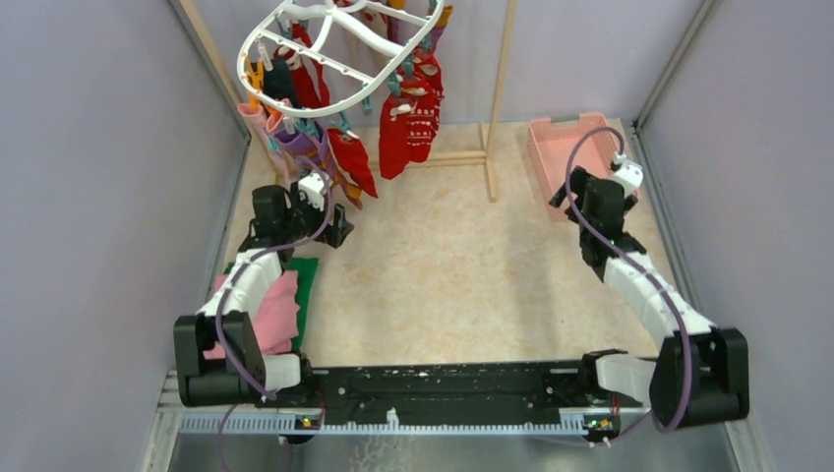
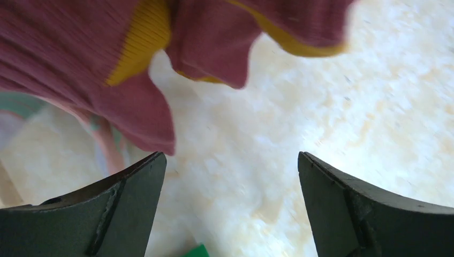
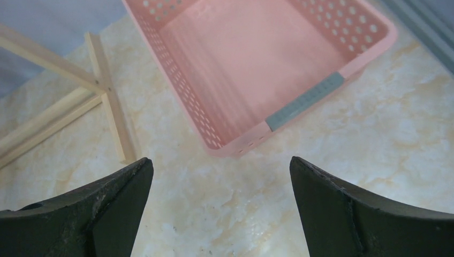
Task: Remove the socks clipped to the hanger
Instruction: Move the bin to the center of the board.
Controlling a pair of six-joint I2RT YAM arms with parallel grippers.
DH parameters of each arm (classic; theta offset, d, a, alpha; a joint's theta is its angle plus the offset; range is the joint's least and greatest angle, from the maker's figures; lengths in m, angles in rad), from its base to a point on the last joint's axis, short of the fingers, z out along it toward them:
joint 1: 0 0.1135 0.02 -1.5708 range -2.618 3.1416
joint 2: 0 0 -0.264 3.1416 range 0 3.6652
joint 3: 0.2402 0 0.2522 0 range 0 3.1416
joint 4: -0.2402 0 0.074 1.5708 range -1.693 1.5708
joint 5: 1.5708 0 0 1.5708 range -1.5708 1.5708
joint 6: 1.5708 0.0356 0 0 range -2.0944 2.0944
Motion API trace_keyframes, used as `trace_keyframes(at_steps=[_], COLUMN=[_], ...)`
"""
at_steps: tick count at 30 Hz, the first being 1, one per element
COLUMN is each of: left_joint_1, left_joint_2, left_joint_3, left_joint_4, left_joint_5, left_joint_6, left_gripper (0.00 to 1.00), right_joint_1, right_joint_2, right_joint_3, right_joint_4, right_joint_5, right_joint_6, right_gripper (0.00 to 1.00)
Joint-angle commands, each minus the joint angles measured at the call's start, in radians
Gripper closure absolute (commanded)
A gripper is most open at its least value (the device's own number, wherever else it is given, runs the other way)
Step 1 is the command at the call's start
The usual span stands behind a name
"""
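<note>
The white hanger (image 1: 329,67) hangs tilted at the back left, with the socks clipped under it. Red and white-patterned ones (image 1: 408,123) are on its right side and a purple-striped one (image 1: 295,147) on its left. My left gripper (image 1: 339,228) sits low just below the left socks. In the left wrist view it (image 2: 231,160) is open and holds nothing, and a maroon sock with a yellow band (image 2: 80,64) hangs just beyond its left fingertip. My right gripper (image 1: 563,202) is open in front of the pink basket, and its wrist view (image 3: 220,163) shows only bare table between the fingers.
A pink mesh basket (image 1: 547,157) (image 3: 214,134) stands at the back right. The wooden pole frame (image 1: 497,98) (image 3: 112,118) carries the hanger, with its foot lying between the basket and the socks. Folded pink (image 1: 280,310) and green (image 1: 307,285) cloths lie beside the left arm.
</note>
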Motion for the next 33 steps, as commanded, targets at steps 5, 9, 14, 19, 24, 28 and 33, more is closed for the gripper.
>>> trace_keyframes(at_steps=[5, 9, 14, 19, 24, 28, 33], left_joint_1=[0.016, 0.015, 0.015, 0.015, 0.015, 0.015, 0.015], left_joint_2=[-0.188, -0.205, -0.149, -0.104, -0.126, -0.111, -0.104], left_joint_3=[0.142, 0.228, 0.399, 0.638, 0.711, 0.764, 0.803], left_joint_4=[-0.437, -0.555, -0.751, -1.016, -1.043, -1.057, -1.081], left_joint_5=[0.130, 0.157, 0.223, 0.279, 0.296, 0.286, 0.250], left_joint_6=[0.065, 0.076, 0.093, 0.145, 0.117, 0.094, 0.096], left_gripper=[0.01, 0.01, 0.01, 0.01, 0.01, 0.01, 0.01], right_joint_1=[-0.004, -0.004, 0.005, 0.019, 0.026, 0.031, 0.040], right_joint_2=[0.305, 0.441, 0.582, 0.668, 0.716, 0.706, 0.593], right_joint_3=[0.337, 0.451, 0.561, 0.605, 0.615, 0.605, 0.504], right_joint_4=[-0.145, -0.163, -0.178, -0.174, -0.169, -0.191, -0.177], right_joint_5=[-0.099, -0.090, -0.091, -0.070, -0.085, -0.074, -0.065], right_joint_6=[-0.069, -0.105, -0.140, -0.159, -0.186, -0.192, -0.149], right_gripper=[0.09, 0.13, 0.21, 0.25, 0.54, 0.86, 1.00])
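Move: The bin lies beyond the right hand, its middle about 16 cm ahead, 3 cm to the right and 13 cm below. The wooden stand's foot lies on the table some 17 cm to this hand's left and 16 cm ahead; on the other side, the metal rail runs about 18 cm to its right, 14 cm ahead. From the left hand, the bin is far off, roughly 53 cm to the right, 15 cm ahead and 10 cm below. The bin's left wall is pinched between the right hand's fingertips: the open hand reaches forward about 12 cm and a little left, then sinks some 8 cm, tipping about 20 degrees further down, and closes once it is beside the wall. Meanwhile the left hand, open and empty, rises about 18 cm and draws back 9 cm. ##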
